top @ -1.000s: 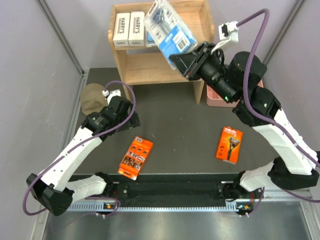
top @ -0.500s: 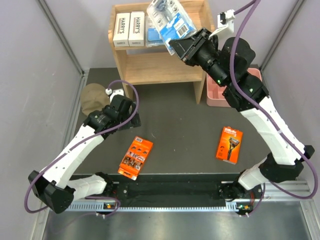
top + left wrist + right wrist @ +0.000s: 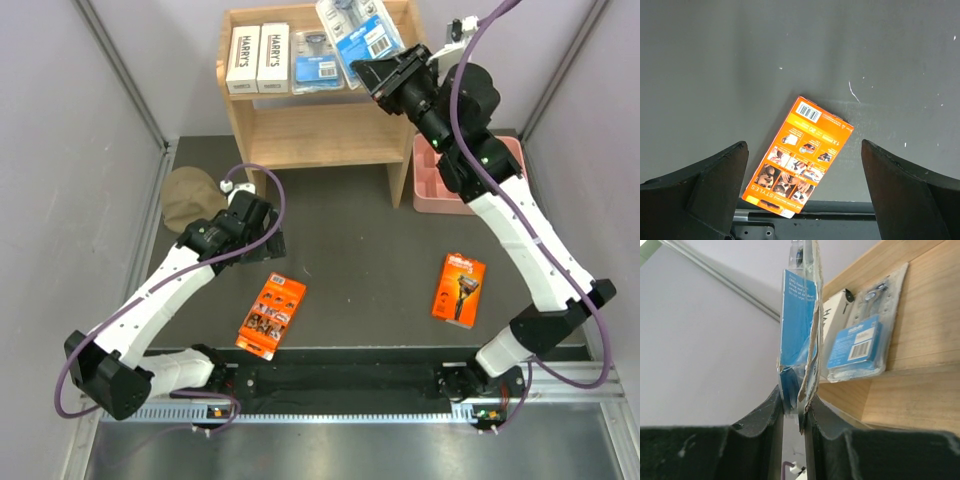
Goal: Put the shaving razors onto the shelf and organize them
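Observation:
The light-wood shelf stands at the back. On its top tier lie two white Harry's boxes and a clear blister pack with a blue label. My right gripper is shut on a second blister pack, holding it on edge above the top tier's right part. In the right wrist view that pack rises from the gripper, beside the lying pack. One orange pack lies under my open left gripper, seen between its fingers; another orange pack lies to the right.
A pink tray sits right of the shelf, under the right arm. A brown round object lies at the mat's left edge. A metal rail runs along the near edge, close to the left orange pack.
The right arm has carried the blister pack back, from in front of the shelf to above its top tier. The left arm has stayed nearly still.

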You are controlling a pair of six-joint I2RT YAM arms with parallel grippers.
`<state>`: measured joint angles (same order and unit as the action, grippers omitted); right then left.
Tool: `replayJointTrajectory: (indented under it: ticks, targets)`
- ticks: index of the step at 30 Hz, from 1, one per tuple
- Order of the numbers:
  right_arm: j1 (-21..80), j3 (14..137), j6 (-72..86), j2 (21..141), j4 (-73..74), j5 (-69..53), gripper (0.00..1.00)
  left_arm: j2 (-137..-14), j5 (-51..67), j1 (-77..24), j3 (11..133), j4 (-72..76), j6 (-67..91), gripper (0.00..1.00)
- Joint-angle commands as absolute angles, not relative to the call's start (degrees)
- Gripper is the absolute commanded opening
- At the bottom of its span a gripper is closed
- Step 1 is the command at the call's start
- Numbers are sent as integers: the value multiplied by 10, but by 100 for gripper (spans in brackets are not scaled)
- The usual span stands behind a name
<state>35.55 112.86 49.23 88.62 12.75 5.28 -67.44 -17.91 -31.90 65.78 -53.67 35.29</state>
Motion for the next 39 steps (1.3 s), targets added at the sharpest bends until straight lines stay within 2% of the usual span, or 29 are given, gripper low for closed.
replayJointTrajectory:
  ticks: [1, 11, 20, 39]
  targets:
    - [322, 1122, 536, 896, 61, 33, 0, -662, -192, -319, 683, -524, 338, 99]
    - [269, 1118, 598, 947, 42, 7, 0, -668, -190, -319, 664, -522, 344, 99]
    - [262, 1119, 630, 983, 24, 3, 1, -666, -189, -320, 664, -523, 346, 99]
    - [263, 1025, 665, 955, -50, 38, 4, -658, -192, -320, 652, -523, 354, 99]
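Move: The blue razor pack already in the right fingers is meant for the free place on the upper shelf, its middle about 18 cm ahead of the right hand, hardly left of it, and 9 cm below. The blue pack already shelved is some 16 cm ahead and 6 cm left, with the nearer Harry's box 16 cm ahead and 13 cm left; the shelf's right side is 18 cm ahead and 8 cm right. From the left hand, the free place is some 28 cm ahead, 16 cm right and 27 cm higher. The held blue pack is carried forward and down onto the upper shelf, into the gap right of the first blue pack, by the right hand: some 10 cm forward and nearly 9 cm down, dipping more steeply as it nears. There the hand almost stops, having tipped down about 10 degrees, and slowly rolls its left side up; the fingers keep their pinch on the pack's near end. ##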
